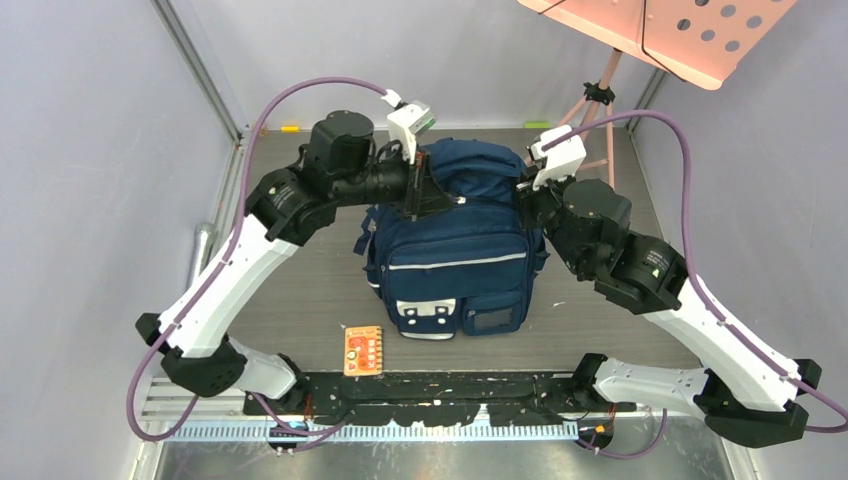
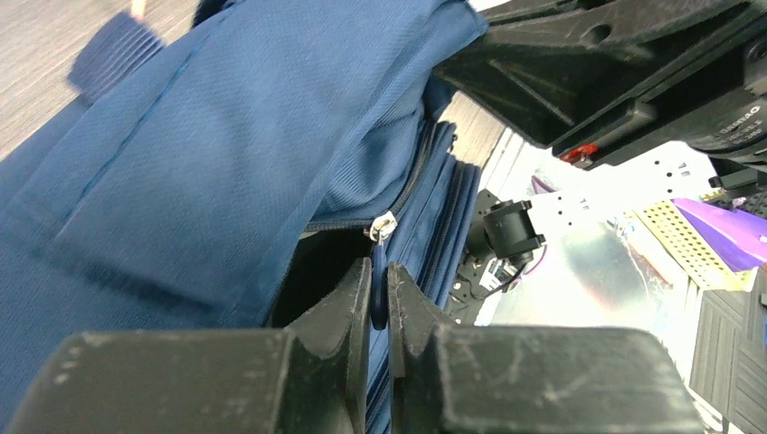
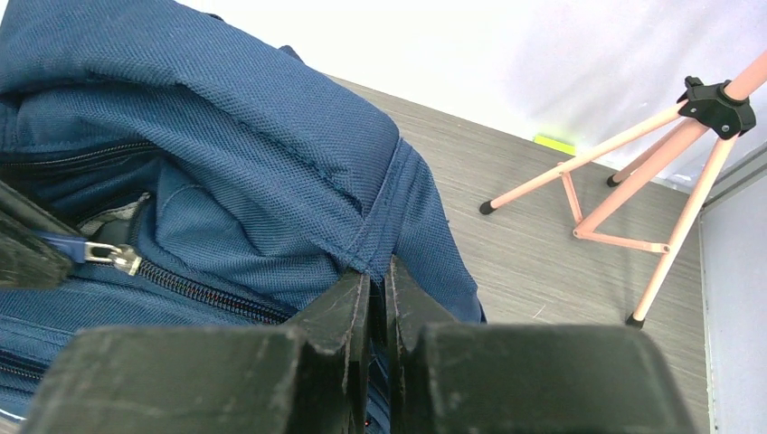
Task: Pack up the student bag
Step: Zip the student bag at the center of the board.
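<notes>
The navy student bag [image 1: 455,270] stands upright in the middle of the table, front pockets facing the arms. At its top left, my left gripper [image 1: 418,195] is shut on the blue zipper pull [image 2: 378,303], which hangs from a metal slider [image 2: 383,226] at the edge of a dark opening. In the left wrist view the jaws [image 2: 380,280] pinch the tab between them. At the bag's top right, my right gripper [image 1: 527,190] is shut on a fold of the bag's fabric [image 3: 366,244], with its fingertips [image 3: 380,276] nearly together. The same slider [image 3: 113,256] shows in the right wrist view.
A small orange card [image 1: 363,351] lies on the table in front of the bag, to its left. A pink music stand [image 1: 660,30] rises at the back right on tripod legs [image 3: 633,172]. A small yellow-green object [image 1: 290,128] lies by the back wall.
</notes>
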Robot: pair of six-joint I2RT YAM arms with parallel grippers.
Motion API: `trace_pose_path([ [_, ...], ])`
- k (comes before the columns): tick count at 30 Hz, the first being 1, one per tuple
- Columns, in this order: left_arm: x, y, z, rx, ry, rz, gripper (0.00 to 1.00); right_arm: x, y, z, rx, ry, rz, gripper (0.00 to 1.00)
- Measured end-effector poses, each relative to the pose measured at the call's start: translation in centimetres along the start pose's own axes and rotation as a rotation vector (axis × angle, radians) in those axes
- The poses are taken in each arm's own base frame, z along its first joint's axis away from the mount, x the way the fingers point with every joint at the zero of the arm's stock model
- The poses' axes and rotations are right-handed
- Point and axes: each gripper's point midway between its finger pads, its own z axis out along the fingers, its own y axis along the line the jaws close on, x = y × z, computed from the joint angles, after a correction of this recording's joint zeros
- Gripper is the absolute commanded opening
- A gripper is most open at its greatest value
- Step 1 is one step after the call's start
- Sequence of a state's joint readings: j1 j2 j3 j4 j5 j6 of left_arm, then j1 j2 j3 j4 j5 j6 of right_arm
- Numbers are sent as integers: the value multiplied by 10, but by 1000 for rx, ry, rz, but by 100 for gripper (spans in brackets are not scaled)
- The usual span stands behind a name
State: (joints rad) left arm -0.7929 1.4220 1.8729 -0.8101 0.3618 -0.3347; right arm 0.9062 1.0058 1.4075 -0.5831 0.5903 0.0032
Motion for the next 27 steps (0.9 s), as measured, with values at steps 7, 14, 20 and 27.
trace_pose_path([
  [7,12,15,-25,-48,-32,-56,0,1,-2,0,18,-13,8,1],
  [14,22,27,-46,-84,-57,-90,0,1,-7,-1,40,-16,2,0],
  [20,27,38,-63,-108,-68,-112,0,2,-14,5,112,-8,1,0],
  [27,44,45,-78,-119,-69,-136,0,2,-18,13,164,-3,36,0],
])
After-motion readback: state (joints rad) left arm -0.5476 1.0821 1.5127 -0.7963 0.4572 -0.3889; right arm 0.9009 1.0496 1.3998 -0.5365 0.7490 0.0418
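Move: The left hand already has the blue zipper pull pinched, its slider right at the fingertips. It goes for the zipper's left end at the bag's left edge, roughly 11 cm left, 3 cm back and 5 cm lower. The front pocket's pale zip lies some 8 cm back, about level sideways, 5 cm lower. The right hand already grips the bag's upper right edge; from it the slider is about 9 cm left, 2 cm back, at similar height. Leftward in one steady pull, the left hand draws the pinched zipper pull along the track towards the bag's left edge, about 9 cm, sinking some 3 cm late on and turning about 10 degrees counter-clockwise. The right hand keeps its pinch on the bag's upper right edge, easing about 2 cm forward and a little right while turning some 10 degrees clockwise. ##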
